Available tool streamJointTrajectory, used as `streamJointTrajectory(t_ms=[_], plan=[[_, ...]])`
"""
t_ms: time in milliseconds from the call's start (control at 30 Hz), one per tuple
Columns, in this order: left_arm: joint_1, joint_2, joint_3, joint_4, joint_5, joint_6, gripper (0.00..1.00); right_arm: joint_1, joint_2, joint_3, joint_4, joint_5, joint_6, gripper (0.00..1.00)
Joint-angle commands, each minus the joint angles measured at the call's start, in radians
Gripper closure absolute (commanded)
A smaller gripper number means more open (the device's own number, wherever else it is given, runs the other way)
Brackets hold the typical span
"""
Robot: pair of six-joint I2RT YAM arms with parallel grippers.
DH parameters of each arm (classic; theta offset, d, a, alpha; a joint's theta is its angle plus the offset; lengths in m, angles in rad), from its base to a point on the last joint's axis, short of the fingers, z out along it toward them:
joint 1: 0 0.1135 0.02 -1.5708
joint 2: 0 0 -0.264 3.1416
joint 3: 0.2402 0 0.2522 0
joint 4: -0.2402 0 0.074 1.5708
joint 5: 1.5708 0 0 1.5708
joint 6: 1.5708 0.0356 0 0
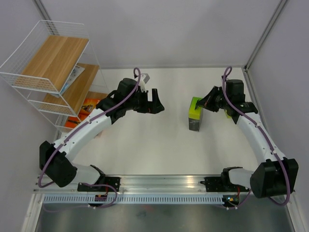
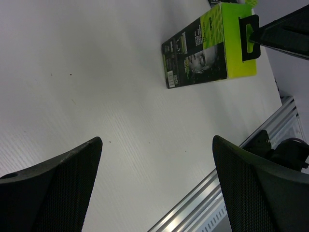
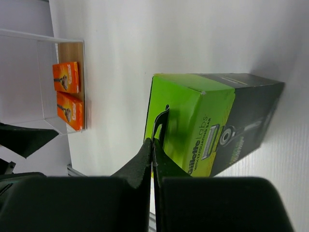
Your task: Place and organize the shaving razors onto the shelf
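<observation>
A black razor box with a lime-green top (image 1: 195,114) (image 2: 207,48) (image 3: 212,121) is at the table's middle right. My right gripper (image 1: 206,103) (image 3: 153,141) is shut on the black hang tab (image 2: 249,36) at the box's green end. My left gripper (image 1: 155,105) (image 2: 157,140) hangs open over bare table left of the box, with nothing between its fingers. The white wire shelf (image 1: 29,79) stands at the far left. Two orange razor boxes (image 1: 88,105) (image 3: 67,94) lie on its lowest board, and a white-blue pack (image 1: 72,77) lies on the middle board.
An aluminium rail (image 1: 159,182) (image 2: 203,203) runs along the near edge by the arm bases. Grey walls close the back and the right side (image 1: 285,72). The shelf's top board (image 1: 55,58) carries nothing.
</observation>
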Motion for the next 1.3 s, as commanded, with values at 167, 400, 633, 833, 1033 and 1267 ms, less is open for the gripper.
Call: streamJointTrajectory(t_ms=[167,400,633,833,1033,1267], plan=[[-0.026,-0.044,0.067,-0.007,-0.034,-0.003,0.00,0.043,-0.083,0.084,-0.075,-0.062,-0.019,0.99],[-0.085,-0.012,0.096,-0.030,-0.096,-0.002,0.00,0.061,-0.083,0.006,-0.101,-0.039,-0.059,1.00],[-0.130,0.028,0.127,-0.033,-0.133,-0.013,0.00,0.067,-0.053,0.081,-0.228,0.067,-0.149,0.99],[-0.170,0.083,0.190,-0.033,-0.154,0.003,0.00,0.067,-0.017,0.118,-0.273,0.091,-0.180,0.99],[-0.184,0.111,0.210,-0.033,-0.165,0.001,0.00,0.067,-0.004,0.127,-0.273,0.084,-0.186,0.98],[-0.187,0.111,0.217,-0.033,-0.198,0.010,0.00,0.067,-0.014,0.150,-0.227,0.044,-0.167,0.99]])
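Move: The black-and-green razor box already hangs upright by its tab in the right fingers, its middle about 8 cm below that hand point. The open left gripper, where it is being brought, lies roughly 16 cm to the right hand's left, about level forward and 1 cm higher. From the left hand the box is some 16 cm right and 9 cm below, about 1 cm back. A second such box lies some 18 cm ahead, 20 cm right and 18 cm below the right hand. The hanging box is carried back towards the robot by about 4 cm, first rising slightly to the left, then sinking and losing that leftward drift, as the right hand keeps its pinch on the tab and rolls its left side down some 10 degrees. The left hand, fingers staying wide open, closes in from the other side, about 5 cm to the right and a little up, without reaching the box. ##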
